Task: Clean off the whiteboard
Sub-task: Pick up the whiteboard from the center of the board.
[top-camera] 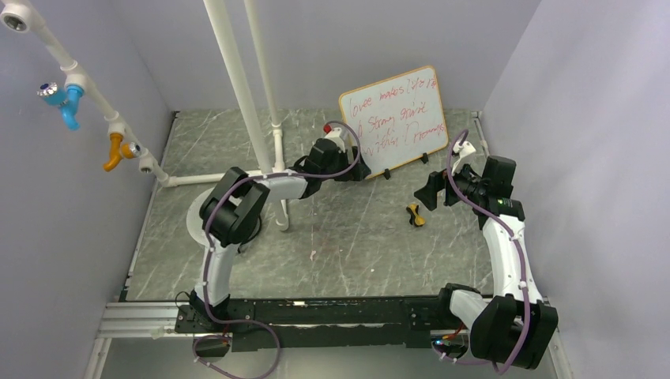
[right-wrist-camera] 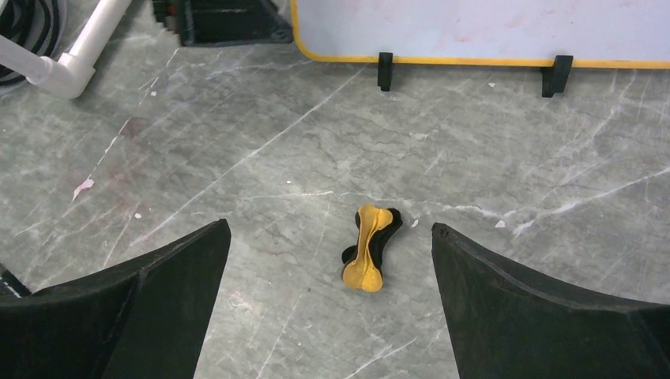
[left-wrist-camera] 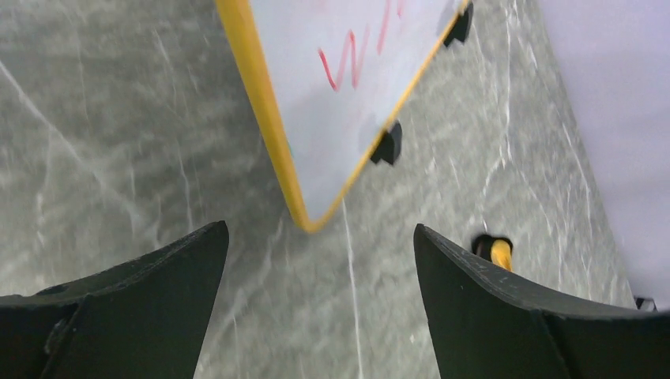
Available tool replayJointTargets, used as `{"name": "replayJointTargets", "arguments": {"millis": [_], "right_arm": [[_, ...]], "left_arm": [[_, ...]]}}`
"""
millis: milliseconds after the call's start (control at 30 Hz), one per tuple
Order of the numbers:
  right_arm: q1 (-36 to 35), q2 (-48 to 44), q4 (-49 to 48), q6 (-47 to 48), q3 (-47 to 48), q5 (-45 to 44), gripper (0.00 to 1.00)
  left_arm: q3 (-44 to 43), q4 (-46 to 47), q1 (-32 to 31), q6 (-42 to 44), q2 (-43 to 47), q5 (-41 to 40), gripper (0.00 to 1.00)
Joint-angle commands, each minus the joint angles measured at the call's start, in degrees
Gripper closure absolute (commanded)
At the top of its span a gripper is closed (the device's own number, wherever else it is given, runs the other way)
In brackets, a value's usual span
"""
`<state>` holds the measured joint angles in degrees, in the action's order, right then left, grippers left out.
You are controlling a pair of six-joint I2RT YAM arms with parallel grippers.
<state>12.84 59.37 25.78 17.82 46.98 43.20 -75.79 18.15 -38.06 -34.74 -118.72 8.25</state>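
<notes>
The whiteboard [top-camera: 393, 118] stands tilted on small black feet at the back of the table, its orange-yellow frame around red handwriting. My left gripper [top-camera: 357, 169] is open just in front of its lower left corner. The left wrist view shows that corner [left-wrist-camera: 332, 126] ahead of the open left gripper [left-wrist-camera: 320, 245], not touching. A small yellow and black bone-shaped eraser [top-camera: 415, 215] lies on the table in front of the board. My right gripper [top-camera: 427, 192] hovers open above it; the eraser [right-wrist-camera: 370, 247] sits between and slightly ahead of the fingertips of the right gripper [right-wrist-camera: 330, 237].
White PVC pipes [top-camera: 241, 87] rise from the table at the back left, with a joint [right-wrist-camera: 67, 67] near the board. Blue and orange taps [top-camera: 67, 103] hang on the left wall. A round white disc [top-camera: 192, 221] lies under the left arm.
</notes>
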Motion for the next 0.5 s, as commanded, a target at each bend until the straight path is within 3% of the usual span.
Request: {"name": "replayJointTargets", "arguments": {"millis": [0,267,467], "right_arm": [[0.1,0.6,-1.2,-0.2,3.0,2.1,0.0],[-0.2,1.4,-1.0,0.0,3.3,2.3,0.0],[-0.4,1.3,-0.9,0.1,3.4,2.4,0.0]], "left_arm": [[-5.2,11.4,1.3,-0.7,-4.5,2.1,0.09],[-8.9,17.8,1.5,0.4,-9.2,0.4,0.3],[-12.1,17.5,2.0,1.2,-11.7,2.0,0.48]]}}
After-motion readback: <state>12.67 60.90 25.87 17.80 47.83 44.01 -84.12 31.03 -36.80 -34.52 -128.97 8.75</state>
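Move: The whiteboard leans up just ahead of the open left gripper, its middle about 8 cm ahead, 10 cm right and 5 cm above; its lower left corner is nearest. The board's left black clip stands about 7 cm to the hand's right, 1 cm ahead and 7 cm below; the yellow-black eraser lies 15 cm right, 10 cm back and 8 cm below. From the idle right gripper, the whiteboard's middle is some 20 cm ahead, 7 cm left and 5 cm below. Bring the left gripper forward about 5 cm and half as far right, so that the whiteboard's lower left corner region comes between the fingers; sink slightly at first, then ease up a centimetre or so. Tilt the fingers upward some 10 degrees while closing them from nearly wide open to a bit over half, one on each side of the board, without shutting fully. ##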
